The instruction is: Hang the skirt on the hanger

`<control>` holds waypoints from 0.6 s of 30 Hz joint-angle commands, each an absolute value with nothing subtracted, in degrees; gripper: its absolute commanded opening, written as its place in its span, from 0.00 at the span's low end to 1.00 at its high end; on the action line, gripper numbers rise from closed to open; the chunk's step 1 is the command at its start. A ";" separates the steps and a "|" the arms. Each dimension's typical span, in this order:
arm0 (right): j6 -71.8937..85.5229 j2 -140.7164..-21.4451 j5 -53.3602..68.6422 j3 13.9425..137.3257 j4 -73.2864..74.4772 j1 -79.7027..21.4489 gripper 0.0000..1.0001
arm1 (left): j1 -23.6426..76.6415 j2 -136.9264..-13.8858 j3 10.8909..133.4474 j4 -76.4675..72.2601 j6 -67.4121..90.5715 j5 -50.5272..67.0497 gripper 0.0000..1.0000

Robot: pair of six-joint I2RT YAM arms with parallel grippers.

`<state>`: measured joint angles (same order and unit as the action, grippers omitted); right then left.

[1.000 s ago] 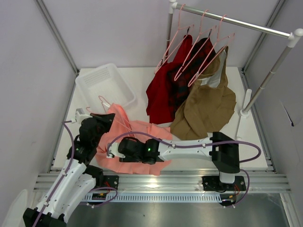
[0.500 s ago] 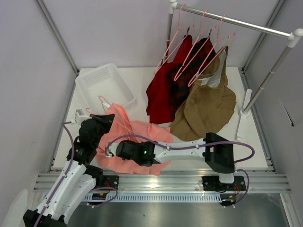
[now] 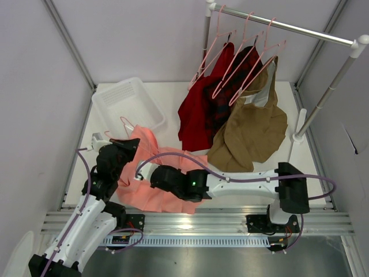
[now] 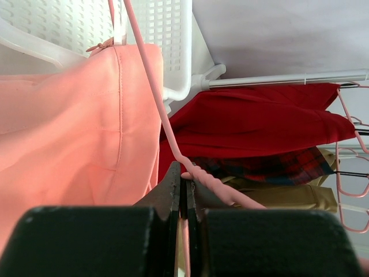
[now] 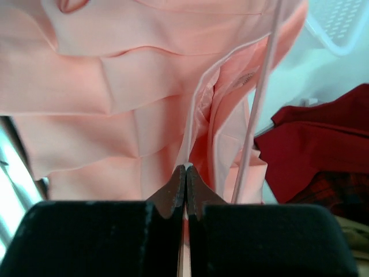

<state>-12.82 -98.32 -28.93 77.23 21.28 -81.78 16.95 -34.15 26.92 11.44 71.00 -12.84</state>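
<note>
The salmon-pink skirt (image 3: 154, 199) lies crumpled on the table's near left, under both grippers. The thin pale-pink hanger (image 3: 128, 126) rests on the skirt's far end, one shoulder toward the basket. My left gripper (image 3: 123, 148) is shut on the hanger's wire (image 4: 154, 95) near the twisted neck, with the skirt (image 4: 69, 127) spread to its left. My right gripper (image 3: 140, 172) is shut on a pale hemmed edge of the skirt (image 5: 86, 115). In the right wrist view its tips (image 5: 185, 168) pinch that edge, and the hanger's wire (image 5: 259, 104) runs just to the right.
A white slotted basket (image 3: 127, 104) sits at the back left, close behind the hanger. A silver rail (image 3: 288, 26) at the back right carries a dark red garment (image 3: 199, 115) and a tan-brown garment (image 3: 253, 130) on pink hangers (image 3: 230, 57). The rail's white post base (image 3: 300, 124) stands at the right.
My right gripper has closed on the skirt's edge and shifted a little away from the near edge, its elbow swinging right. The left arm has not moved.
</note>
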 commanded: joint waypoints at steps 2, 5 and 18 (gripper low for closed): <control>-5.81 -93.43 -26.38 74.54 15.38 -81.21 0.03 | 16.00 -34.72 26.10 10.81 70.93 -12.22 0.00; -3.44 -93.69 -24.53 74.27 16.17 -80.68 0.03 | 15.91 -34.89 26.19 10.63 70.75 -11.95 0.00; 1.76 -94.13 -19.69 74.27 16.35 -79.19 0.47 | 15.56 -34.54 25.75 10.81 70.58 -12.04 0.00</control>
<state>-0.54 -94.61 -21.32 73.89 18.09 -79.72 16.47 -34.44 26.37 10.72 70.98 -12.67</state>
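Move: The right hand's shut tips hold the waist edge of the skirt, so that edge sits right at them, perhaps 10 cm above the table. The bare wire arm of the hanger passes about 4 cm ahead; the white basket lies some 27 cm ahead and 9 cm left, the red garment about 26 cm ahead and 15 cm right. From the left hand, which keeps the hanger, the waist edge is roughly 12 cm back, 6 cm right and 5 cm lower. Drifting back barely 1 cm, the right hand finishes a small rise of about 1.5 cm and settles down again by a centimetre, rolling some 15 degrees clockwise as seen along its fingers. Over the skirt its shut fingers then part to about half open and let go of the waist edge. ##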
